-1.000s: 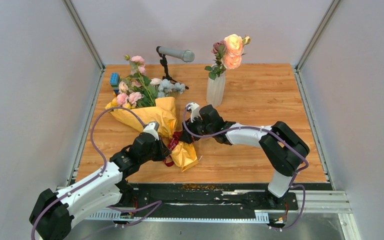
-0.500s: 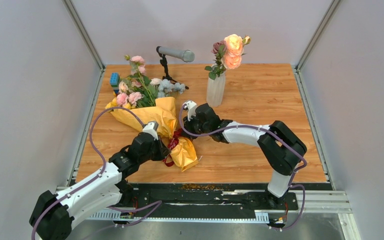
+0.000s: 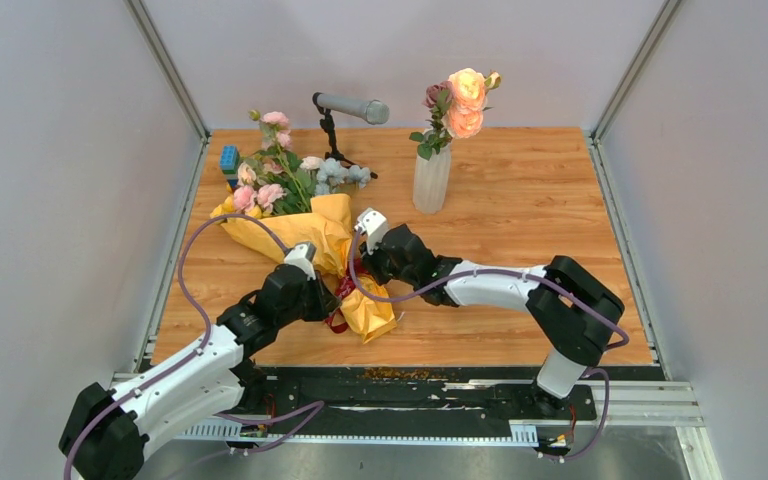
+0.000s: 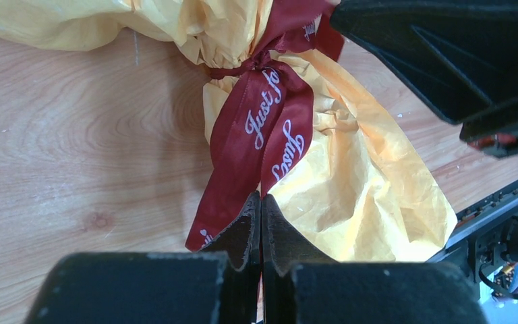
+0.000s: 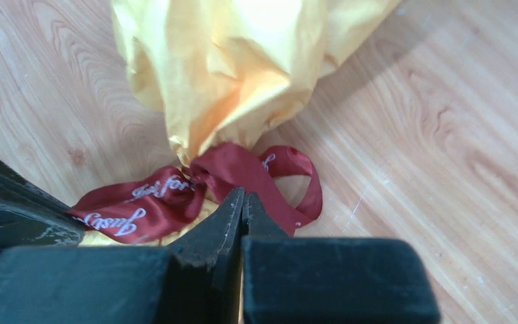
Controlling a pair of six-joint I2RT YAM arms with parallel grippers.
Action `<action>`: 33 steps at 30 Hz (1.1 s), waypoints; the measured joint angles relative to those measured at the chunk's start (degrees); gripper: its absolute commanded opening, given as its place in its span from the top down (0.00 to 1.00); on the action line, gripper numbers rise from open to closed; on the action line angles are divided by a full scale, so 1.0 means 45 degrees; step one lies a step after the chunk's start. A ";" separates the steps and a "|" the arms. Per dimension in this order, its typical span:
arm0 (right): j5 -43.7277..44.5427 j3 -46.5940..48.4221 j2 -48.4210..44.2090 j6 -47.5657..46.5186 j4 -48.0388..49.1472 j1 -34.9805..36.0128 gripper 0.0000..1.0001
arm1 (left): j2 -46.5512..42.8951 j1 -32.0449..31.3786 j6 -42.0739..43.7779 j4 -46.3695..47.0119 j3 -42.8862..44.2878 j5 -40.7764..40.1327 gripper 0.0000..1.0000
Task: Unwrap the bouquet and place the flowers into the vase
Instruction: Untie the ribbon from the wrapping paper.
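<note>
The bouquet [image 3: 300, 232] lies on the table, wrapped in orange-yellow paper [image 4: 364, 182], with pink and pale blue flowers [image 3: 270, 180] at its far-left end. A dark red ribbon [image 4: 263, 128] is knotted round its neck. My left gripper [image 4: 262, 197] is shut on a ribbon tail. From the other side, my right gripper [image 5: 243, 194] is shut on the ribbon [image 5: 243, 169] close to the knot. In the top view both grippers, left [image 3: 335, 298] and right [image 3: 362, 268], meet at the knot. The vase [image 3: 431, 182] stands behind them, holding peach roses [image 3: 465, 105].
A grey microphone [image 3: 352, 106] on a black stand is at the back, between the bouquet and the vase. A small blue block [image 3: 229, 158] sits at the far left by the flower heads. Grey walls close in the table.
My right gripper has shut on the ribbon. The left arm and the bouquet have not moved.
</note>
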 measured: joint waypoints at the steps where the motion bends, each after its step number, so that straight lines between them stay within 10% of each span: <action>1: 0.0379 -0.0034 -0.0068 -0.0223 0.0141 0.0214 1.00 | 0.0000 0.0019 0.0000 0.0000 0.0000 0.0015 1.00; 12: 0.4673 -0.0831 -0.0097 -0.2259 0.2025 0.1749 0.96 | -0.0359 0.0175 -0.0005 0.0000 -0.0010 0.0039 1.00; 18: 0.4425 -0.1647 -0.1001 -0.1967 0.2021 0.1739 0.66 | -0.0641 0.0248 0.0000 -0.0107 -0.0024 0.0039 1.00; 33: 0.4065 -0.1413 -0.0772 -0.2137 0.1520 0.1923 0.63 | -0.0811 0.0311 -0.0010 -0.0175 -0.0146 0.0330 1.00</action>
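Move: The ribbon's knot lies some 5 cm ahead of the left fingers, 3 cm to their right and 3 cm lower; from the right fingers it is about 3 cm to the left, 1 cm back and 2 cm below. Counted from the right hand, the paper's gathered lower end spreads about 9 cm back and 1 cm right, the upper wrapping sits some 5 cm ahead and 7 cm left, and the vase stands roughly 13 cm ahead and 13 cm right. The ribbon's free side beside the knot is let go by the right hand: it rises about 1.5 cm as its wrist turns some 20 degrees, then its fingers part by about a third, draw back and to the right by 2 cm while lifting, and sink 2 cm to hang open over the ribbon. The left fingers keep pinching the ribbon's tail, rising about 1 cm. ##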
